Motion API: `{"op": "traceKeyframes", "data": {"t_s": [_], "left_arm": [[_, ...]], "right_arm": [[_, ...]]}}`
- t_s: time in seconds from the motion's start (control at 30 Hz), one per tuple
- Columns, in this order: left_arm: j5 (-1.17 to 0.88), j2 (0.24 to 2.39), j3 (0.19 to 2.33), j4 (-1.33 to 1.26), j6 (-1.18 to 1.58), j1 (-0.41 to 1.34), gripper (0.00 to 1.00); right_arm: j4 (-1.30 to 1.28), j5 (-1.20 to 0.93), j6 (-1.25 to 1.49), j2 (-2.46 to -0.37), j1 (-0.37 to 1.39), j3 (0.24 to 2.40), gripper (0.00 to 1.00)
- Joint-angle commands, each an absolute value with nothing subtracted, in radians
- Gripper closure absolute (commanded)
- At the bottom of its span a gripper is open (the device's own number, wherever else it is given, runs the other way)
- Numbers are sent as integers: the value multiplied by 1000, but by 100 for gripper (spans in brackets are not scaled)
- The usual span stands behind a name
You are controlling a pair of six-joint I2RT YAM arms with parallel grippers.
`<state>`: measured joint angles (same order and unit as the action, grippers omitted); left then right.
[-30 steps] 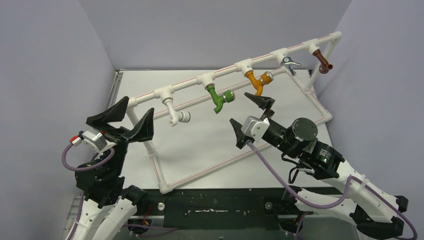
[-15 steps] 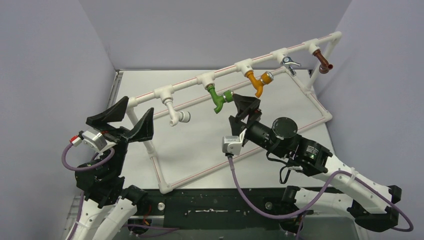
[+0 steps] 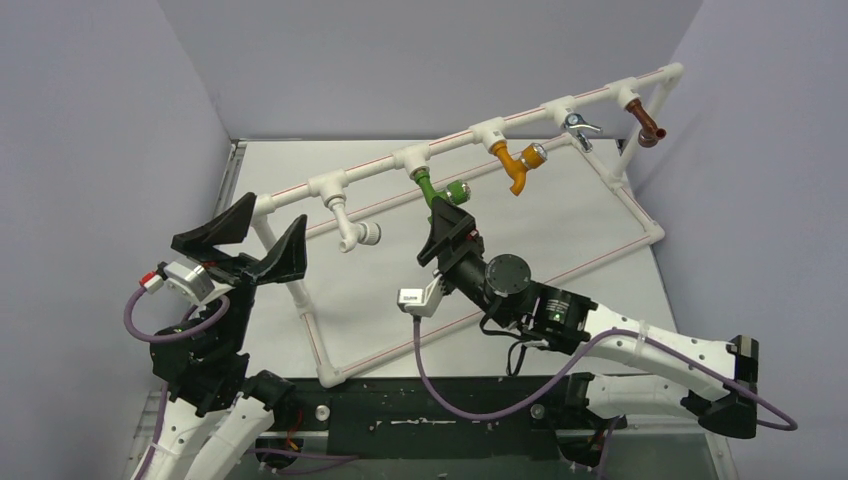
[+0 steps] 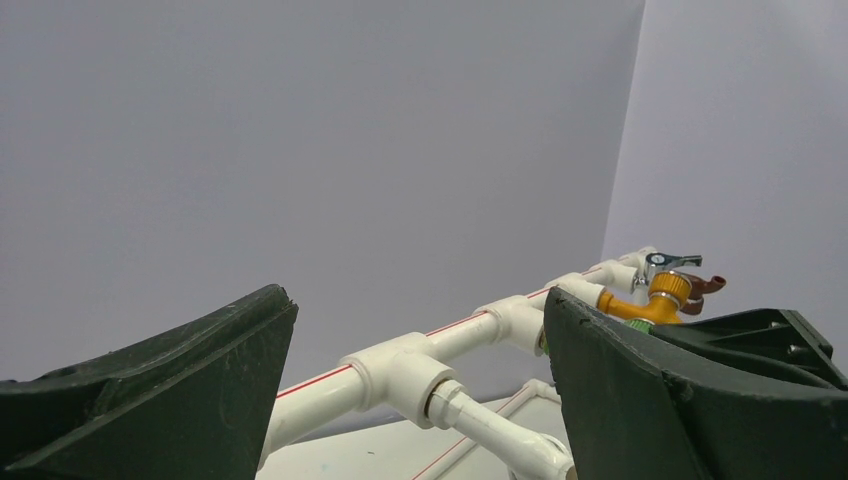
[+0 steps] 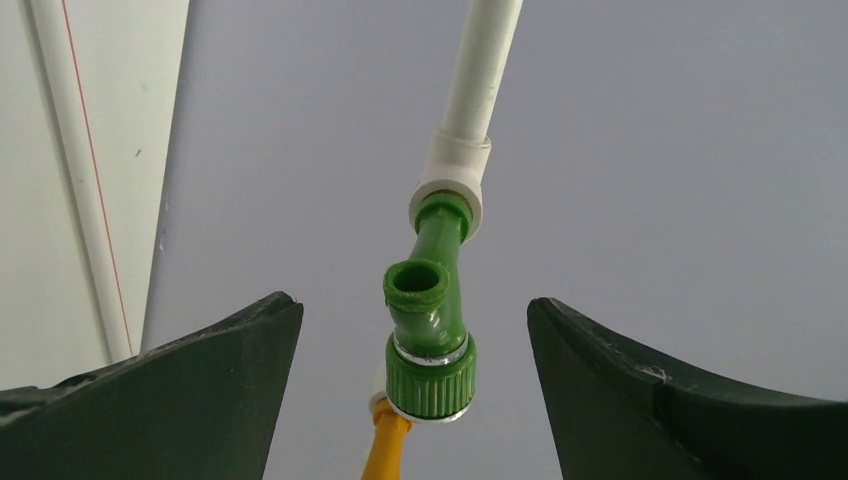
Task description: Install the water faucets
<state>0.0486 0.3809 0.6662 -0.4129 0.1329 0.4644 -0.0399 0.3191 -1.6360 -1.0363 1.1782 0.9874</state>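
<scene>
Several water faucets hang from the top bar of the white pipe frame (image 3: 380,165): white (image 3: 355,233), green (image 3: 440,192), orange (image 3: 518,162), silver (image 3: 577,125) and brown (image 3: 649,128). My right gripper (image 3: 447,222) is raised just below the green faucet and is open. In the right wrist view the green faucet (image 5: 430,335) stands between the spread fingers of that gripper (image 5: 412,303) without touching either one, with the orange faucet (image 5: 386,455) behind it. My left gripper (image 3: 278,210) is open and empty beside the frame's left corner post. Its wrist view looks along the bar past the white faucet (image 4: 492,425).
The frame's lower pipes (image 3: 470,318) lie on the white table top, with grey walls on three sides. The left wrist view shows a white tee fitting (image 4: 400,375) close ahead of the open left gripper (image 4: 420,298), and the orange faucet (image 4: 655,298) farther off.
My right arm has swung left from below the orange faucet to the green one and rolled its wrist. Its fingers have narrowed slightly. The left arm has not moved.
</scene>
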Motion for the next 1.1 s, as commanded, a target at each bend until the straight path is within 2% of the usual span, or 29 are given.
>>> {"op": "traceKeyframes", "data": {"t_s": [0.0,0.47,0.73,0.93,1.0,1.07], "left_arm": [[56,379,682,-427,118,471,6],[58,376,680,-431,117,477,6],[55,374,680,-432,119,480,6],[60,371,678,-431,115,483,6],[61,372,678,-430,114,485,6],[60,373,680,-430,114,485,6]], "right_arm": [[179,420,-1700,-1075,1174,993,16],[327,413,-1645,-1144,1124,942,34],[363,420,-1647,-1177,1123,931,40],[387,439,-1606,-1185,1126,931,56],[403,443,-1574,-1184,1126,926,65],[430,454,-1539,-1187,1127,920,78]]}}
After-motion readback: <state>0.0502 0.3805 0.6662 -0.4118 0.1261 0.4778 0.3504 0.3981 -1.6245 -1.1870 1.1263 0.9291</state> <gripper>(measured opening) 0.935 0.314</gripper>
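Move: The green faucet is straight in front of the right gripper's open fingers, about 5 cm ahead, 1 cm to the left and level with them. The white tee it hangs from is some 10 cm ahead and 4 cm left. The orange faucet is about 10 cm ahead and 12 cm right, the white faucet roughly 14 cm left and about even in reach. From the left gripper, the green faucet lies some 23 cm right, 6 cm ahead and 8 cm below. Bring the right gripper about 4 cm forward and a touch left to the green faucet, wrist turning some 10 degrees in all, partly clockwise. Narrow the wide-open fingers as you go, then close them quickly to about a third open, one above and one below the faucet's neck by the spout, so they pinch it. ##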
